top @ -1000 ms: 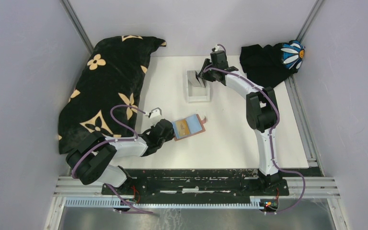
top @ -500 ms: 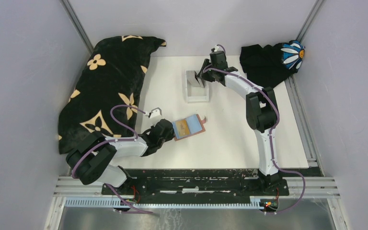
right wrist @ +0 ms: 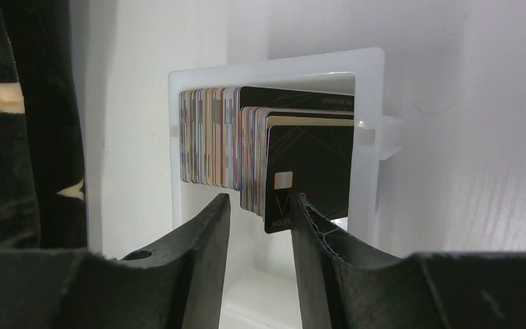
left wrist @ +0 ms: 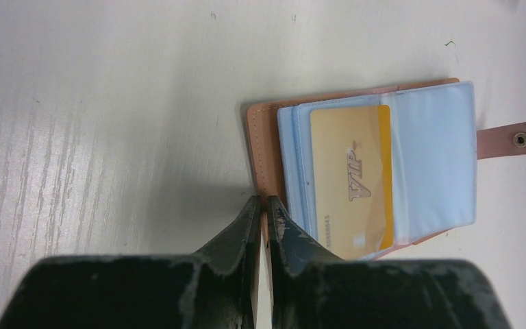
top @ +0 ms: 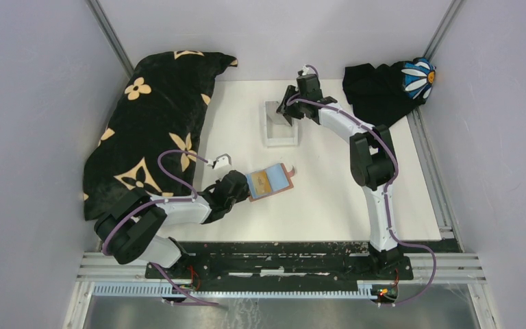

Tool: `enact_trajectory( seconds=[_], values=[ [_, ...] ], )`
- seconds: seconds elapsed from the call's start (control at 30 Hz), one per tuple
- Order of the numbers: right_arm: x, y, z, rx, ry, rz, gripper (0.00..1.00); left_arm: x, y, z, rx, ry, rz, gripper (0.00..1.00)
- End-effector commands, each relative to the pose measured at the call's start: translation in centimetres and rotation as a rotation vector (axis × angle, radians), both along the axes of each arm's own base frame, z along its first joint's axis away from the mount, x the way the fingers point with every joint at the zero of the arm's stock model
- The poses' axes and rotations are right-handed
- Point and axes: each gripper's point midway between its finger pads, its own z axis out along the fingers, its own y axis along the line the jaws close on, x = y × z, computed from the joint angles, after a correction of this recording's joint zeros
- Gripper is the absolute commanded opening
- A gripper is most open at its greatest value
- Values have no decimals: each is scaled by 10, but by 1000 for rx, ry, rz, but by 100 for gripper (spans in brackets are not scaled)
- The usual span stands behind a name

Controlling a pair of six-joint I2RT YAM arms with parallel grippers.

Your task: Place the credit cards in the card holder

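The tan card holder (top: 269, 181) lies open on the table, and a gold credit card (left wrist: 353, 178) sits in one of its clear sleeves (left wrist: 431, 164). My left gripper (left wrist: 263, 202) is shut on the leather edge of the card holder (left wrist: 264, 137). At the far side my right gripper (right wrist: 259, 200) is open in front of a white tray (right wrist: 274, 68). In the tray stand several credit cards (right wrist: 212, 144) on edge. A black card (right wrist: 308, 171) hangs lowest, its corner between the jaws and close against the right finger (right wrist: 308, 219).
A black pillow with tan flowers (top: 157, 116) fills the left side of the table. A black cloth (top: 377, 92) with a daisy patch (top: 419, 77) lies at the far right corner. Grey walls close in three sides.
My right gripper's jaws have spread wider and its wrist has shifted slightly to the far left at the tray. The left gripper and card holder have not moved.
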Motion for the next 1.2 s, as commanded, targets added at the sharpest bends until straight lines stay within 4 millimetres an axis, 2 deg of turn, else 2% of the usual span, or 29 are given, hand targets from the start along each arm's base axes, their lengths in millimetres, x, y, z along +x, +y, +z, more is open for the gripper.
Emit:
enact_trajectory(
  seconds=[0.0, 0.57, 0.77, 0.9, 1.1, 1.17],
  values=[
    [4, 6, 34, 43, -69, 4, 42, -12, 7, -18, 66, 55, -35, 14],
    [4, 8, 40, 63, -78, -2, 24, -12, 7, -17, 65, 52, -37, 14],
    [2, 8, 42, 68, -85, -3, 23, -11, 6, -16, 64, 50, -40, 14],
    [2, 8, 45, 70, -88, -3, 15, -11, 6, -16, 62, 52, -39, 14],
    [0, 10, 47, 72, -90, 1, 10, -12, 6, -15, 58, 51, -39, 14],
    [-1, 9, 48, 71, -92, 1, 6, -12, 6, -16, 58, 52, -37, 14]
  ],
)
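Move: The front black card, leaning at the right side of the stack in the white tray, has its middle about 4 cm below the right hand, 1 cm ahead and 1 cm to its right; its raised left edge is right at the fingertips. The rest of the card stack lies roughly 3 cm left, 2 cm ahead and 5 cm below. The tray's middle is about 7 cm below, 1 cm back and 1 cm left. From the left hand, that card is some 27 cm ahead, 13 cm right and 3 cm higher. The right fingers close from about half open to nearly shut on the raised left edge of the front black card, pinching it near its nearer corner. The hand stays almost in place over the tray, with hardly any turn of the wrist, and only towards the end creeps up about half a centimetre. ##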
